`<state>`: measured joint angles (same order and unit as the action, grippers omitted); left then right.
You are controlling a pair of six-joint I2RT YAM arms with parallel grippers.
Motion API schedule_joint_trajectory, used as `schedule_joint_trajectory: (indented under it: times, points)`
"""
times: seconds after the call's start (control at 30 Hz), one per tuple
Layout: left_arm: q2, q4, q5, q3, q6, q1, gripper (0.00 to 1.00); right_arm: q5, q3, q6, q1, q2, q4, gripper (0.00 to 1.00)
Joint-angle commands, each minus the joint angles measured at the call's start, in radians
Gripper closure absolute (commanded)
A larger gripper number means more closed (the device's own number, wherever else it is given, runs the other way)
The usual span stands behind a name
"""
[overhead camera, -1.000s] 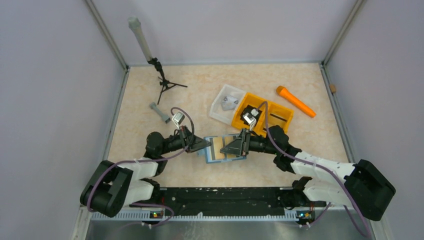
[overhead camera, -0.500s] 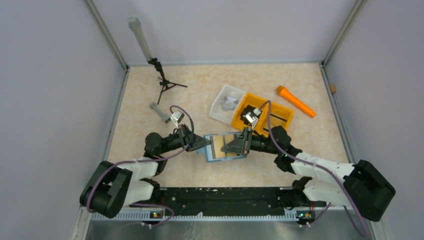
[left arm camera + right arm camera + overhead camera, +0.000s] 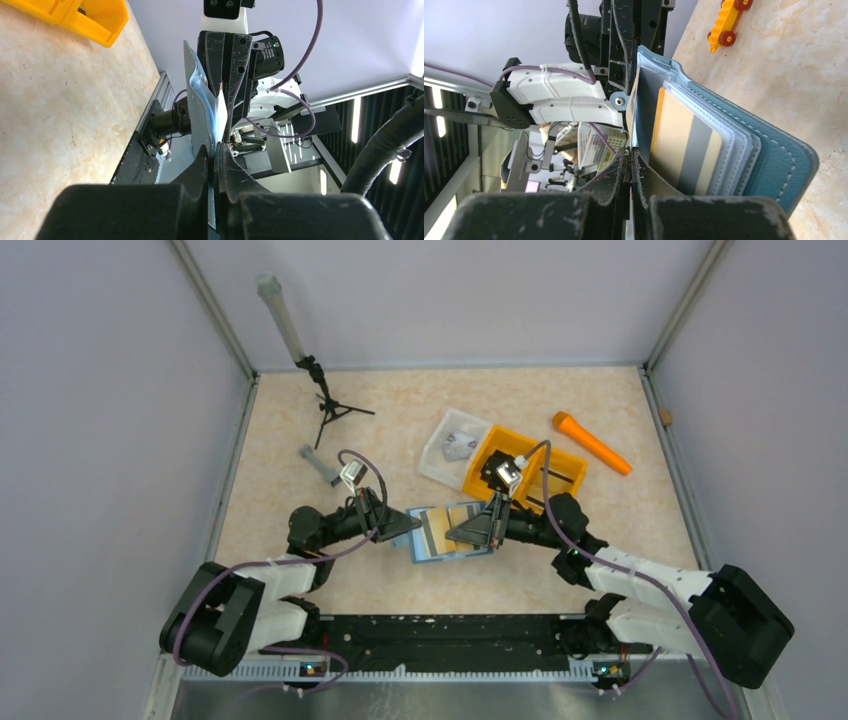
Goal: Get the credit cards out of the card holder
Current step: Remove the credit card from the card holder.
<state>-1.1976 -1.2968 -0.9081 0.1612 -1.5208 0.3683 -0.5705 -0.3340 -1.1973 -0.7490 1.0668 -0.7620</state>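
Note:
The teal-blue card holder (image 3: 432,540) hangs open between my two grippers, well above the table's middle. My left gripper (image 3: 408,528) is shut on its left flap, which shows edge-on in the left wrist view (image 3: 200,100) running into the jaws of my left gripper (image 3: 214,152). My right gripper (image 3: 472,532) is over the right half. In the right wrist view the teal cover (image 3: 774,160) and light blue pockets hold a tan card with a grey stripe (image 3: 684,150). My right gripper (image 3: 630,157) is shut on a thin tan-edged card (image 3: 633,100) standing beside the pockets.
An orange divided bin (image 3: 530,475) and a white tray (image 3: 452,445) lie just behind the right gripper. An orange cylinder (image 3: 590,442) lies at the back right. A small black tripod (image 3: 325,405) and a grey piece (image 3: 320,465) are at the back left. A yellow toy car (image 3: 726,20) shows in the right wrist view.
Both grippers and the card holder have risen slightly, and the holder has tilted up a little. The left grip is unchanged; the right gripper has closed.

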Motion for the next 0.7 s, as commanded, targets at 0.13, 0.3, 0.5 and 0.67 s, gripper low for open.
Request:
schedule_joint_trajectory:
  times: [0.13,0.3,0.5,0.67]
  points:
    - [0.014,-0.056,0.010,0.015,0.010,-0.004,1.00,0.016,-0.037,0.074,0.025,-0.060,0.100,1.00]
    - [0.042,0.091,0.009,0.021,0.087,-0.020,1.00,0.020,-0.062,0.152,0.092,-0.129,0.295,1.00]
    - [0.074,0.235,0.008,0.029,0.165,-0.038,1.00,0.013,-0.114,0.291,0.160,-0.178,0.499,1.00]
    - [0.120,0.449,0.016,0.059,0.269,-0.045,1.00,0.068,-0.213,0.468,0.198,-0.194,0.714,1.00]
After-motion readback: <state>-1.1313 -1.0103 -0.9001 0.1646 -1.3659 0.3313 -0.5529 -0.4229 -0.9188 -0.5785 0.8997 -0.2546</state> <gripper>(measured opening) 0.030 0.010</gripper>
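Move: The right gripper already pinches the credit card by its right-hand edge; the card's middle lies about 2 cm to its left, level ahead and in height. The open card holder is centred right under that gripper, some 2 cm lower. The yellow tray is about 10 cm farther out, 17 cm to the right and 14 cm down. From the left gripper, which still holds the holder's left edge, the card is some 4 cm to the right, 1 cm back and 2 cm above. Keep the card pinched and draw the right gripper away from the holder, first sinking slightly, then going right and forward, some 6 cm in all and a little down, tipping the fingertips down about 15 degrees and turning a little clockwise. Keep the left gripper shut on the holder's left edge and lower it about 3 cm, easing slightly forward. ##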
